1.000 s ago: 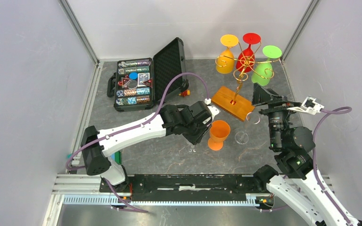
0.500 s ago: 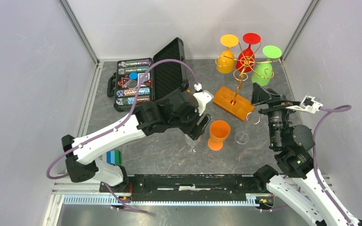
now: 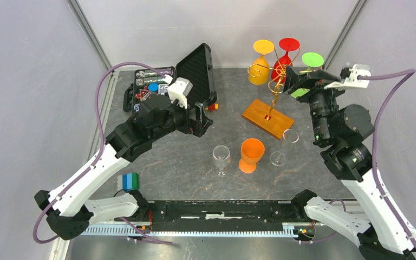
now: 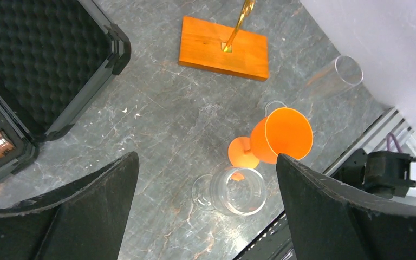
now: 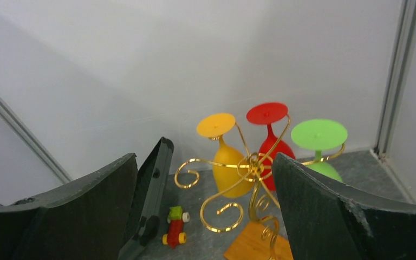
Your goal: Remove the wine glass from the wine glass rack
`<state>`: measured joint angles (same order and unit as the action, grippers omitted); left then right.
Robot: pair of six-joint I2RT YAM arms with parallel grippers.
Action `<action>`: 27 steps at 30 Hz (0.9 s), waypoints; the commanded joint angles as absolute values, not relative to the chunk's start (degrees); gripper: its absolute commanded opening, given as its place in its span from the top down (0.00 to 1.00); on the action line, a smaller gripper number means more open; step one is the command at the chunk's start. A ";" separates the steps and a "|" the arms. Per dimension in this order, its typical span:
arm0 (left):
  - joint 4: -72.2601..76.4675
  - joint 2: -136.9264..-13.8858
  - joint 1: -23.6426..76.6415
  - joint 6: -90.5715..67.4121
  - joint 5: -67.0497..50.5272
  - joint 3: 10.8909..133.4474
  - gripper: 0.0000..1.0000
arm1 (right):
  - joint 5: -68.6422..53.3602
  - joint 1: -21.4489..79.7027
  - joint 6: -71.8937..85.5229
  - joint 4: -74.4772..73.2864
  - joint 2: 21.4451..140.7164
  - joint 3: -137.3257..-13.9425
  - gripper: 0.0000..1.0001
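Observation:
The wine glass rack [image 3: 275, 76] is gold wire on an orange-brown wooden base [image 3: 267, 118]. A yellow glass [image 3: 260, 70], a red glass [image 3: 287, 57] and a green glass [image 3: 310, 62] hang upside down from it. My right gripper [image 3: 295, 82] is open, raised just right of the rack's top, empty. The right wrist view looks at the rack [image 5: 252, 162] between the open fingers [image 5: 204, 160]. My left gripper [image 3: 200, 118] is open over the case's edge. Its wrist view [image 4: 206, 162] shows a clear wine glass [image 4: 238, 190] standing free on the table below.
An orange glass [image 3: 251, 154] stands on the table beside the clear one [image 3: 221, 158]. Two more clear glasses [image 3: 278, 158] [image 3: 290, 135] are near the base. An open black foam-lined case [image 3: 162, 92] sits back left. A small toy car [image 5: 174, 225] lies by the case lid.
The left gripper opened, rose and pulled back left, leaving the clear glass standing. The right arm lifted and moved back toward the rack's top, its jaws a little wider.

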<state>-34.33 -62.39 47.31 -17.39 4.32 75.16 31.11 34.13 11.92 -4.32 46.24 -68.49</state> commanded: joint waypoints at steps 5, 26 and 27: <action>-26.29 -59.00 43.30 -23.98 -2.69 69.53 0.00 | 31.11 33.17 -2.79 -15.81 60.06 -92.60 0.02; -22.59 -56.43 41.84 -24.26 -4.40 65.50 0.00 | -32.33 -24.77 30.20 -7.93 75.62 -90.18 0.04; -22.46 -56.40 41.84 -24.29 -4.31 65.33 0.00 | -34.69 -26.36 34.20 -4.13 75.19 -87.21 0.05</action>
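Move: The green wine glass, hanging base-up on the rack, is about 15 cm ahead of the right hand, 12 cm to its right, its middle some 14 cm lower. The red glass hangs about 8 cm beyond the green one and 6 cm to the left of it; the yellow one is 22 cm ahead of the right hand and 2 cm left, at similar height. From the left hand the green glass is roughly 18 cm ahead, 35 cm right and about level. The green glass is approached from its near left round to its right side by the empty right hand. The hand first climbs about 8 cm, then swings forward and right, ending some 15 cm farther out and 17 cm to the right, and sinks over the last stretch to a little below its starting height. The wrist tips down by about 15 degrees; the fingers stay wide open and touch nothing. ##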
